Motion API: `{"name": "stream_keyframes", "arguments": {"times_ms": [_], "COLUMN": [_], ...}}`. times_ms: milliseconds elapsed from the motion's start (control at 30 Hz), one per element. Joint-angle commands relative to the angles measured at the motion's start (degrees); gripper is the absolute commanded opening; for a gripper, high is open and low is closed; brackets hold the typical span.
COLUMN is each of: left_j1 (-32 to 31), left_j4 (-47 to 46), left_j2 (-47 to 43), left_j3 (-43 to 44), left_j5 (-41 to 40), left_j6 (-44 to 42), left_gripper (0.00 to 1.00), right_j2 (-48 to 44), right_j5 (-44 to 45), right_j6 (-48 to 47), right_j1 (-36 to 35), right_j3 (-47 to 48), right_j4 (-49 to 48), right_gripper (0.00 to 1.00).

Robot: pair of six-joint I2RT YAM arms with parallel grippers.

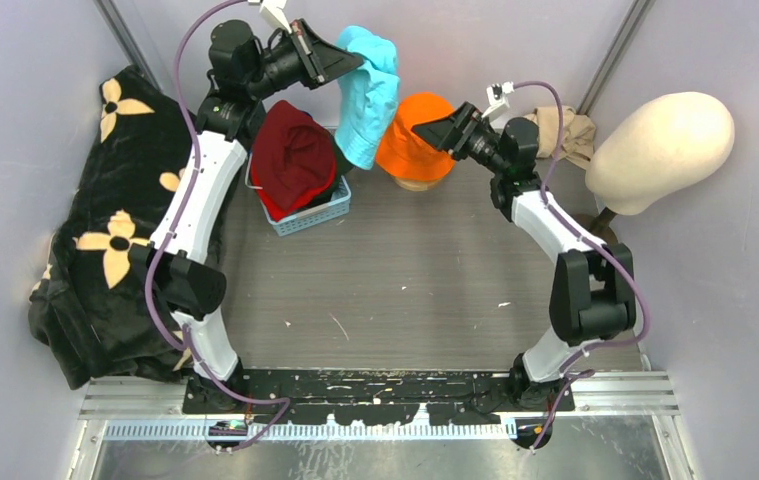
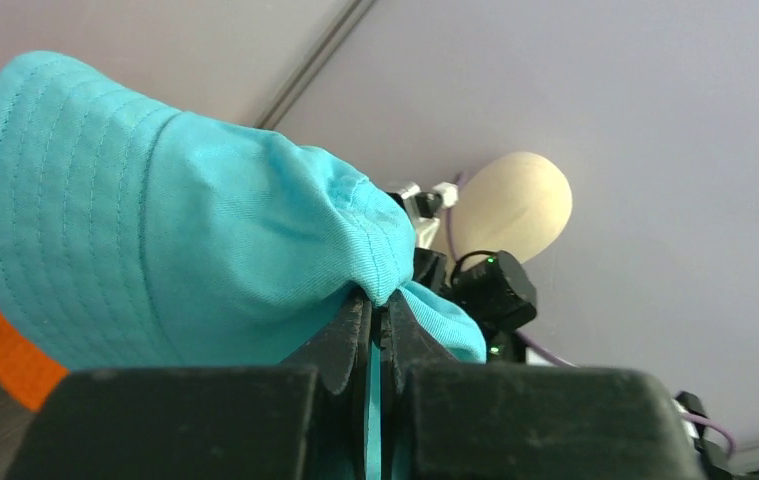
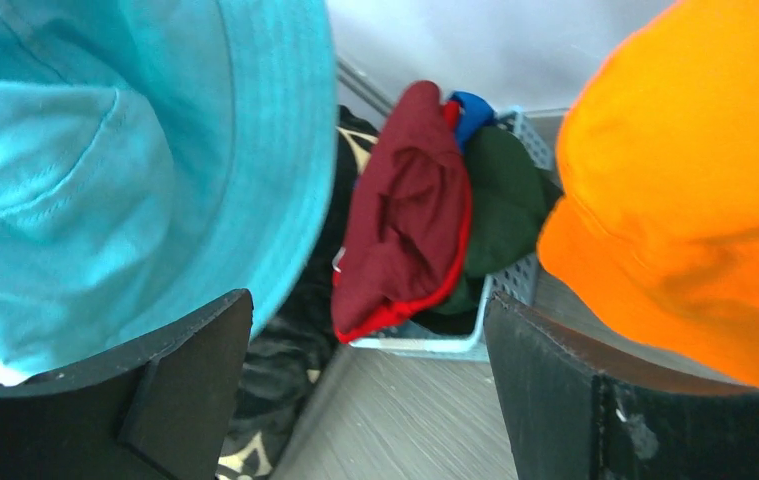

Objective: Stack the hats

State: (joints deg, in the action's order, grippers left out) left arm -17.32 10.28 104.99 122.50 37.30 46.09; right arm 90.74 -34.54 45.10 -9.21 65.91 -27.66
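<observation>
My left gripper (image 1: pixel 350 65) (image 2: pixel 383 305) is raised at the back and is shut on a fold of the teal bucket hat (image 1: pixel 367 95) (image 2: pixel 155 230), which hangs from it. The orange bucket hat (image 1: pixel 415 135) (image 3: pixel 685 180) sits just right of the teal one. My right gripper (image 1: pixel 430 130) (image 3: pixel 367 350) stands open at the orange hat's right side, with nothing between its fingers. The teal hat (image 3: pixel 105 150) fills the left of the right wrist view. A red bucket hat (image 1: pixel 292 155) (image 3: pixel 405 210) lies on top of a dark green cap (image 3: pixel 500 200) and a blue cap (image 3: pixel 470 108).
The red hat and the caps sit in a light blue basket (image 1: pixel 310 218) (image 3: pixel 515 285). A cream head-shaped form (image 1: pixel 660 150) (image 2: pixel 510 205) stands at the back right, with a beige rag (image 1: pixel 567 130) beside it. A black flowered blanket (image 1: pixel 105 230) covers the left side.
</observation>
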Motion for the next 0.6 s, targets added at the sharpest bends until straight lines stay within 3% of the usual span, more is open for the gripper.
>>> {"name": "stream_keyframes", "arguments": {"times_ms": [0,333,567], "left_j1": [0.6,1.5,1.8], "left_j4": [-8.6,-18.4,-20.4], "left_j2": [1.5,5.4,6.6], "left_j3": [4.1,7.3,9.1], "left_j5": [4.2,7.6,8.1], "left_j6": [4.5,14.6,17.0], "left_gripper": [0.00,0.00,0.00], "right_j2": [4.3,19.6,26.9], "right_j5": [-7.2,-8.7,-7.6], "right_j6": [12.0,36.6,44.2], "right_j1": [-1.1,-3.6,-5.2], "right_j3": [6.8,15.1,19.6], "right_j4": [-17.5,-43.8,-51.4], "right_gripper": [0.90,0.88,0.87]}}
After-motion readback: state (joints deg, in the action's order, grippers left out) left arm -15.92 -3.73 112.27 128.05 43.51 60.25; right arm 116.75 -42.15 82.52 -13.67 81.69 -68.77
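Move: The teal hat hangs from the left hand's closed fingers. Its middle is about 12 cm to the right hand's left, level with it fore and aft and some 8 cm higher. The orange hat on its stand lies about 5 cm ahead of the right hand, 2 cm left and 8 cm below; from the left hand it is some 6 cm ahead, 12 cm right and 26 cm down. The maroon hat is about 2 cm back from the left hand, 15 cm left and 35 cm down. The teal hat, still pinched by its edge, is lifted about 3 cm and eased slightly forward by the left hand. The right hand comes in over the orange hat towards the teal hat's free brim, some 7 cm left and a net 4 cm up, sinking slightly at the end and drifting forward. It rolls left side up while swinging counter-clockwise, some 30 degrees in all, fingers staying wide open. ##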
